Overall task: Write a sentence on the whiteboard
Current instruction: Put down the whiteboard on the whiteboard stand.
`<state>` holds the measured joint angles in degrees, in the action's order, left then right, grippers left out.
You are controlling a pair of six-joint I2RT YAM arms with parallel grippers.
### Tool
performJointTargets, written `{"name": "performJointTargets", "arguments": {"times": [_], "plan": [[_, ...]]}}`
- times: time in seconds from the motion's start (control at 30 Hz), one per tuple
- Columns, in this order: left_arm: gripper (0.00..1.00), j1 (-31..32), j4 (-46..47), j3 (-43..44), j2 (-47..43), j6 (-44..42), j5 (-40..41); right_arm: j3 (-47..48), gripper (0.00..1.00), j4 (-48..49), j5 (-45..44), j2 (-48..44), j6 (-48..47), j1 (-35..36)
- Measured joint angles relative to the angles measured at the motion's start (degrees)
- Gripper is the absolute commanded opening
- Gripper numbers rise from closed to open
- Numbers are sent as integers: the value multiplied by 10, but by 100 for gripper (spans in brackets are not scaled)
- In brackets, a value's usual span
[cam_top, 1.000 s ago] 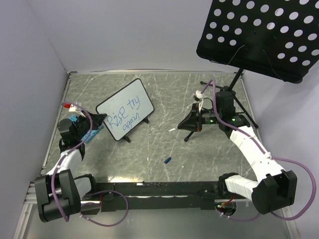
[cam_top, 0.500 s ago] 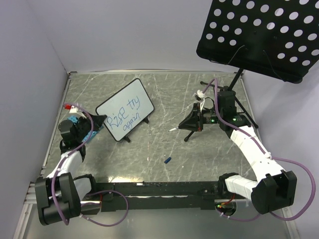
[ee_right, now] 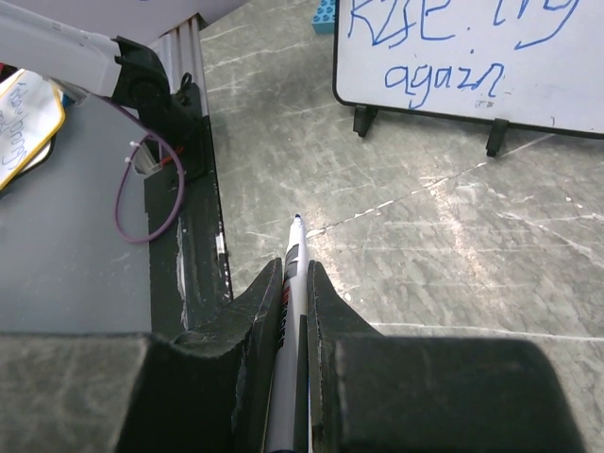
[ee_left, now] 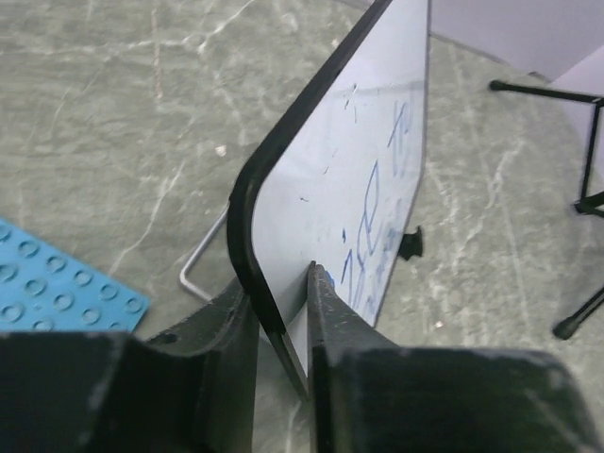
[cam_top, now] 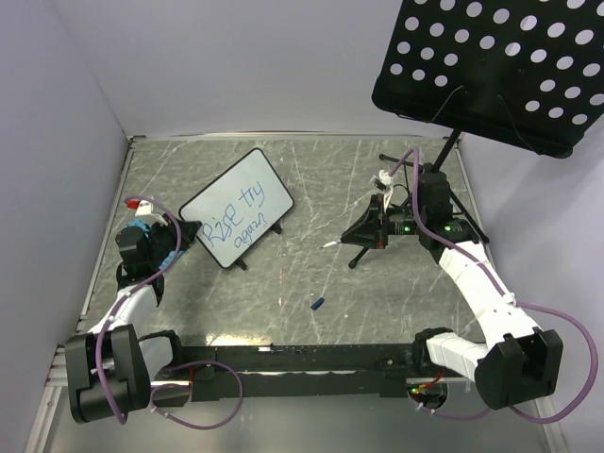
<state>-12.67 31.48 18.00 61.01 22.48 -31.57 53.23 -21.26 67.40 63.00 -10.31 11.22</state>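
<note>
The whiteboard (cam_top: pixel 236 208) stands tilted on its small feet at the left middle of the table. The sentence (cam_top: pixel 236 217) on it is blue handwriting in two lines, reading roughly "Rise try again" in the right wrist view (ee_right: pixel 444 38). My left gripper (cam_top: pixel 185 229) has its jaws on either side of the board's lower left corner (ee_left: pixel 359 160), close against the black frame and the white face. My right gripper (cam_top: pixel 359 229) hovers to the right of the board, shut on a white marker (ee_right: pixel 293 253) whose blue tip points toward the table.
A blue studded plate (ee_left: pixel 57 283) lies beside the left gripper. A small blue cap (cam_top: pixel 318 304) lies on the table near the front. The black perforated music-stand tray (cam_top: pixel 500 66) hangs over the back right, with its tripod legs (ee_left: pixel 585 189) behind the right gripper.
The left arm has drawn back slightly and the whiteboard's left corner has shifted a little with it. The right gripper with the marker has stayed almost where it was.
</note>
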Motion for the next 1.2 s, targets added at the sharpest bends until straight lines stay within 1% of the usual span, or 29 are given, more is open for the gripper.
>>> {"name": "performJointTargets", "arguments": {"times": [0.03, 0.1, 0.13, 0.2, 0.27, 0.33, 0.6, 0.83, 0.93, 0.97, 1.03, 1.1, 1.13, 1.17, 1.2], "plan": [[29, 0, -5, 0, 0, -5, 4, 0, 0, 1, 1, 0, 0, 0], [29, 0, -26, 0, 4, -20, 14, 0, 0, 2, 2, 0, 1, 0], [31, 0, -36, 0, 8, -25, 18, 0, 0, 2, 2, 0, 2, 0], [31, 0, -40, 1, 11, -30, 21, 0, 0, 3, 3, 0, 2, -1], [33, 0, -41, 1, 11, -34, 21, 0, 0, 3, 3, 0, 2, -2], [41, 0, -44, 1, 10, -39, 23, 0, 0, 3, 5, 0, 3, -2], [47, -3, -92, 0, 2, -101, 91, 0, 0, 7, 10, 0, 5, -2], [56, -4, -104, 0, -17, -122, 107, 0, 0, 7, 10, -2, 5, -2], [64, -4, -103, -3, -30, -124, 106, 0, 0, 7, 10, -3, 5, -2], [75, -4, -103, -4, -34, -125, 105, 0, 0, 7, 10, -3, 5, -2], [84, -4, -103, -5, -45, -125, 103, -1, 0, 7, 10, -3, 5, -2], [87, -4, -103, -6, -54, -127, 100, -1, 0, 7, 10, -3, 5, -2], [90, -4, -103, -6, -56, -128, 100, -1, 0, 7, 10, -3, 5, -2], [99, -4, -103, -6, -58, -128, 99, -1, 0, 7, 11, -3, 5, -2], [100, -4, -105, -6, -61, -128, 100, -1, 0, 7, 11, -3, 5, -2]]}}
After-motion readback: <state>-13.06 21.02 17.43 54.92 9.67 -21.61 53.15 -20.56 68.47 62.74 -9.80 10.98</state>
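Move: The whiteboard hangs by its left edge in the left fingers, its middle about 11 cm to their right and 5 cm ahead, nearly level. The whiteboard stand's black feet, under the board's lower edge, lie some 15 cm to the right, 5 cm back and 11 cm below. The blue plate lies about 12 cm to the left, 3 cm back, 12 cm down. From the right hand, the feet are roughly 24 cm left, 2 cm back, 20 cm below. The whiteboard's raised left end is let down by the left hand, which sinks about 4 cm while shifting a similar distance left and rolling its left side up some 10 degrees. The fingers, already slightly parted, open wide around the edge, letting go of the board, and the hand then lifts a couple of centimetres. ##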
